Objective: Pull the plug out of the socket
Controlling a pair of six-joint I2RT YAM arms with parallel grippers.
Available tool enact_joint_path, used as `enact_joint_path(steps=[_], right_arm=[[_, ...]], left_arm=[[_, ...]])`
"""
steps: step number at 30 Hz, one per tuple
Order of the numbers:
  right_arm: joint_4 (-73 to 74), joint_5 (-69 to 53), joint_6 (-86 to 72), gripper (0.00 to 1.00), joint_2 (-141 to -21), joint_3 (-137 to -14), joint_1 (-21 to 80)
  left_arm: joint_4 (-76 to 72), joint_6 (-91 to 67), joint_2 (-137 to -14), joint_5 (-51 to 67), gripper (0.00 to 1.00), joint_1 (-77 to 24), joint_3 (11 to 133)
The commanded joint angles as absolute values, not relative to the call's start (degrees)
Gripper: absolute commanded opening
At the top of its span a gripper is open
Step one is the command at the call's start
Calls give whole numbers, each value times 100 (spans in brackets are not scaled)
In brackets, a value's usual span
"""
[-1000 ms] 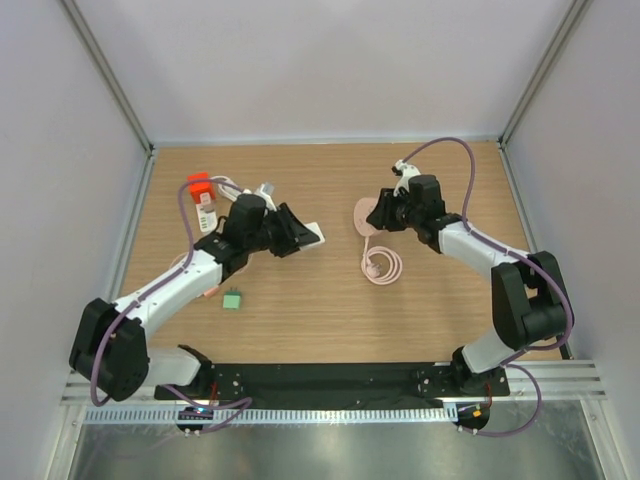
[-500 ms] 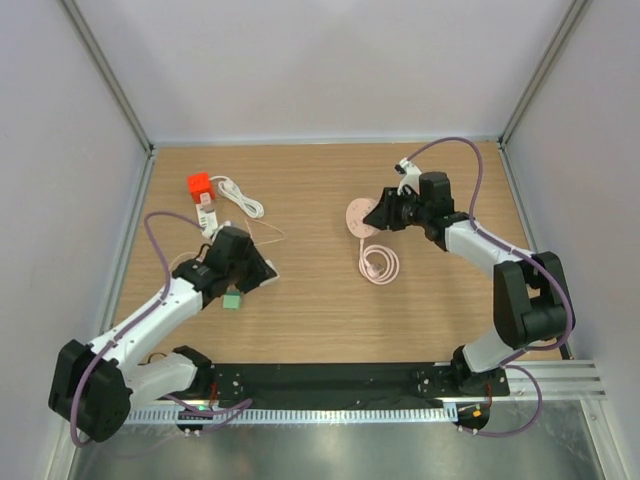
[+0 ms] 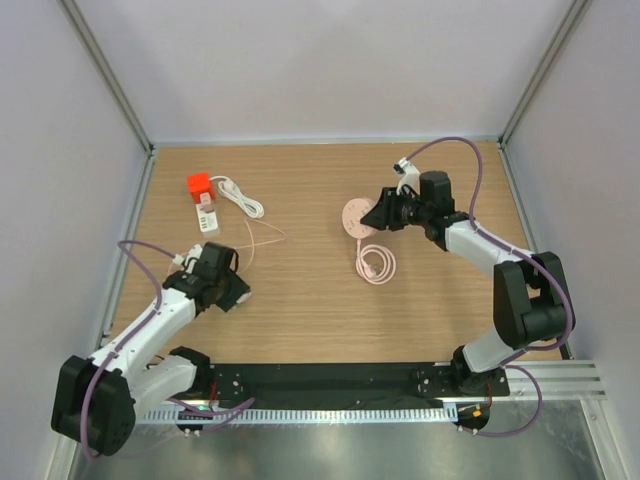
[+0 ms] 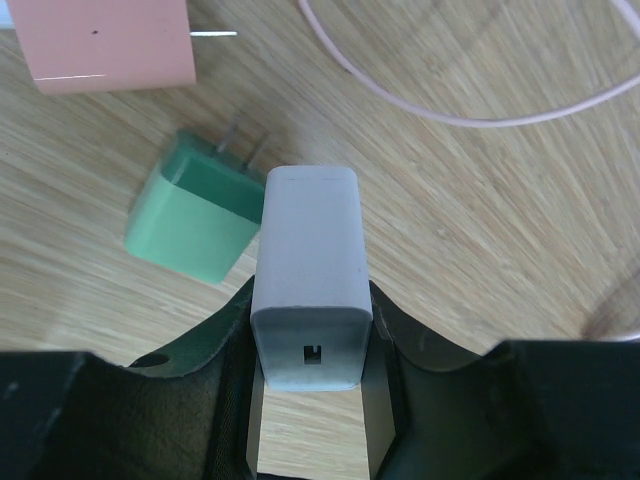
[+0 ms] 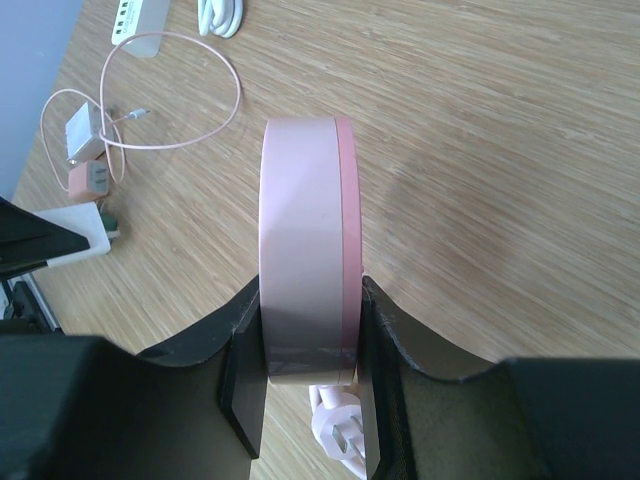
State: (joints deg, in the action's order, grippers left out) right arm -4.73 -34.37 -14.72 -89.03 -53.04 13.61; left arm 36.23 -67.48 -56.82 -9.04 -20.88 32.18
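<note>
My left gripper is shut on a white plug, a boxy adapter with a small port facing the camera, held low over the table. In the top view this gripper is at the near left. At the right of that view my right gripper is shut on the round pink socket, gripping its edge and holding it on its side. Plug and socket are far apart, with bare wood between them. The socket's coiled pink cord lies just in front of it, and its pale plug end shows under the jaws.
A green adapter lies just left of the held plug, a pink one beyond it. A thin pink cable loops nearby. An orange-and-white power strip with a white cord lies at the far left.
My left arm has pulled back toward the near left with the white plug, bringing it down beside the green adapter. The right gripper and the socket have barely moved.
</note>
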Motion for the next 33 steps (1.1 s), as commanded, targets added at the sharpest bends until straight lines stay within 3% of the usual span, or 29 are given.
enact_joint_path(steps=[1, 5, 6, 7, 10, 17, 33], right_arm=[[-940, -3674, -1529, 1, -8868, -5423, 1301], [-958, -3700, -1564, 1, -8877, -5423, 1257], [-958, -3709, -1573, 1, -8877, -5423, 1248], [-967, -3709, -1573, 1, -8886, -5432, 1239], [-967, -3727, -1582, 1, -8895, -5423, 1230], [-993, -3788, -1608, 1, -8886, -5423, 1152], [-1090, -3632, -2180, 1, -9149, -5580, -95]], left_arm=[[3569, -6838, -5870, -1011, 29, -1995, 3208], [3525, -6820, -6108, -932, 34, -1942, 3217], [3533, -6812, -6117, -932, 40, -1934, 3208], [3533, -6812, -6126, -923, 53, -1934, 3217], [3603, -6776, -6073, -958, 72, -1925, 3261], [4033, -6460, -5757, -1072, 96, -1916, 3568], [3032, -4220, -3859, -18, 100, -1907, 3744]])
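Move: The left hand holds the white plug over its landing spot, the table about 4 cm below and hardly 1 cm ahead and to the left. The green plug sits some 3 cm left of this hand, level with it and 3 cm below; the pink plug is about 6 cm left, 3 cm ahead and 3 cm below. From the right hand, gripping the round socket, that landing spot is roughly 31 cm left, 17 cm back and 11 cm below; its coiled cable lies about 8 cm back, 3 cm right and 11 cm below. Down a mere 1.5 cm goes the left hand, then its fingers open wide and let go of the white plug on the table beside the green one; it then climbs about 10 cm, fingertips tipping up and wrist turning clockwise. The right hand keeps its grip on the round socket, barely drifting at first, then carries it some 8 cm right and a little forward, away from the plugs. ##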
